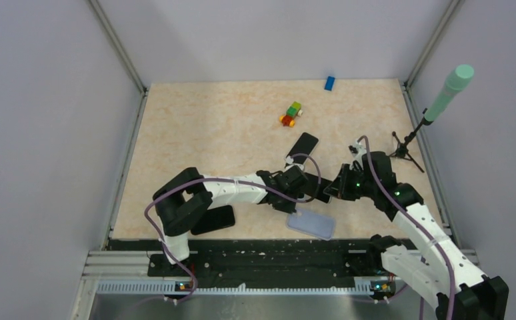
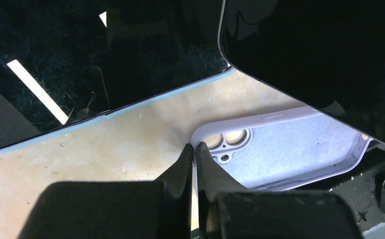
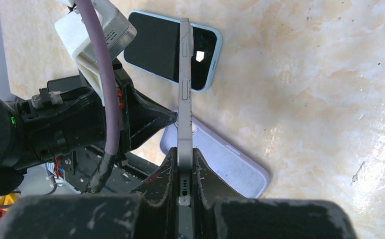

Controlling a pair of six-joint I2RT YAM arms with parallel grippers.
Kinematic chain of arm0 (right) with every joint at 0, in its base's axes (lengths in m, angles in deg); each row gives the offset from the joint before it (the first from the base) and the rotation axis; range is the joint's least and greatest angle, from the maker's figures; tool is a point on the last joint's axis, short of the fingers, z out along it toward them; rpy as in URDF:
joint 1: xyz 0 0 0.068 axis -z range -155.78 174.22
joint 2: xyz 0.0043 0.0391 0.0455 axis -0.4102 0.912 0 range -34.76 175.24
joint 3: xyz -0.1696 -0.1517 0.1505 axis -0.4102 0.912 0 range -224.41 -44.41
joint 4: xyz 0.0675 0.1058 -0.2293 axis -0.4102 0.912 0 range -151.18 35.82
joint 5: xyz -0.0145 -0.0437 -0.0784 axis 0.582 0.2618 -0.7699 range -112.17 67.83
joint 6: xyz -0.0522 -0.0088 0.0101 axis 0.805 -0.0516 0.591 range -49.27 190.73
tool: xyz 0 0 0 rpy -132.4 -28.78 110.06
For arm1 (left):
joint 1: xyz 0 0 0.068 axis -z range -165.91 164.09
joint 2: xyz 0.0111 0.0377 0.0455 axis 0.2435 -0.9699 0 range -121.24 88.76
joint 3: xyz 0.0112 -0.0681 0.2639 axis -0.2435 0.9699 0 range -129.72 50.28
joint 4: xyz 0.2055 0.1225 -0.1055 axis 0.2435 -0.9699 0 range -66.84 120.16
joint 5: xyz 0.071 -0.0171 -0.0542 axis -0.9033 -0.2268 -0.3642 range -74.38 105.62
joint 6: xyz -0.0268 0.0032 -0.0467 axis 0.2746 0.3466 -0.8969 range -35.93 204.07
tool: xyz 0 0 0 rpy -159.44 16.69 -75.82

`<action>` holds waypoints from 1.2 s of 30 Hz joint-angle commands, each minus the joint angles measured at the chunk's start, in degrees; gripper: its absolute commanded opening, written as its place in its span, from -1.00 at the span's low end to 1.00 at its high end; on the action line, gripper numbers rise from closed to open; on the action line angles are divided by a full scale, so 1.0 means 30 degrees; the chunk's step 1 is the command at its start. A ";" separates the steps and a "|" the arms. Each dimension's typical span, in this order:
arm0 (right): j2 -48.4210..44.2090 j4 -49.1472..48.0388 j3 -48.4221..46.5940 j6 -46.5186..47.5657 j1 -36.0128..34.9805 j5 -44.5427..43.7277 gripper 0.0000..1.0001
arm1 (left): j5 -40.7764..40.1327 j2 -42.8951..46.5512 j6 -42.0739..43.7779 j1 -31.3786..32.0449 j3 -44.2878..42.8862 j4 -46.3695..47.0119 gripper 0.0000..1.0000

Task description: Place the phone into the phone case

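Observation:
My right gripper (image 3: 184, 152) (image 1: 339, 189) is shut on the phone (image 3: 185, 99) (image 1: 320, 195), a slim grey handset held edge-on. The phone hangs over the lavender phone case (image 3: 230, 162) (image 1: 312, 225), which lies open side up near the table's front edge. In the left wrist view the phone (image 2: 305, 50) fills the upper right as a dark slab above the case (image 2: 290, 144). My left gripper (image 2: 195, 146) (image 1: 305, 189) is shut on the thin rim of the case. Its tips stand at the case's camera-hole corner, beside the phone's side.
A second phone in a light blue case (image 1: 303, 146) (image 3: 173, 50) (image 2: 81, 64) lies screen-up just behind the grippers. A black phone (image 1: 214, 220) lies by the left arm's base. Coloured toy blocks (image 1: 291, 115), a blue block (image 1: 329, 83) and a microphone tripod (image 1: 407, 145) stand farther back.

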 commanded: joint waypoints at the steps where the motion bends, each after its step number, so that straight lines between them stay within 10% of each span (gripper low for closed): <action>1: 0.0067 -0.1327 -0.0799 0.0164 0.0063 0.0943 -1.00 | -0.2783 -0.0406 -0.0453 -0.0036 0.0050 -0.2712 -1.00; 21: 0.0712 -0.5570 0.0790 -0.0155 0.0034 0.6291 -1.00 | -0.2602 0.6339 -0.2349 -0.2062 0.6290 -0.0854 -1.00; 27: 0.1124 -0.5884 0.1136 -0.0325 0.0035 0.7017 -1.00 | -0.0910 0.8151 -0.2680 -0.2728 0.8019 0.1087 -0.29; 36: 0.2101 -0.7213 0.2226 -0.1050 -0.0005 0.9166 -1.00 | 0.4235 1.1666 -0.3002 -0.6364 1.1879 0.4677 -0.13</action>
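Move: The left fingers are already shut on the far part of the lilac phone case's left rim; the case's middle lies about 6 cm right and 4 cm back of this hand. A blue-cased phone lies some 9 cm ahead and 4 cm left, a black phone 28 cm left and 2 cm back. From the right hand, holding its phone in the air, the case is about 7 cm left, 5 cm back and 12 cm below, the blue-cased phone 16 cm left and 8 cm ahead. Leftward, level along the table, the left hand drags the lilac case by its pinched rim for about 11 cm, turning some 15 degrees counter-clockwise, then opens its fingers and eases off left and slightly up. The right hand, still gripping the phone by its end, follows about 5 cm left, rising a little before sinking again and drifting back, while rolling and turning counter-clockwise. ##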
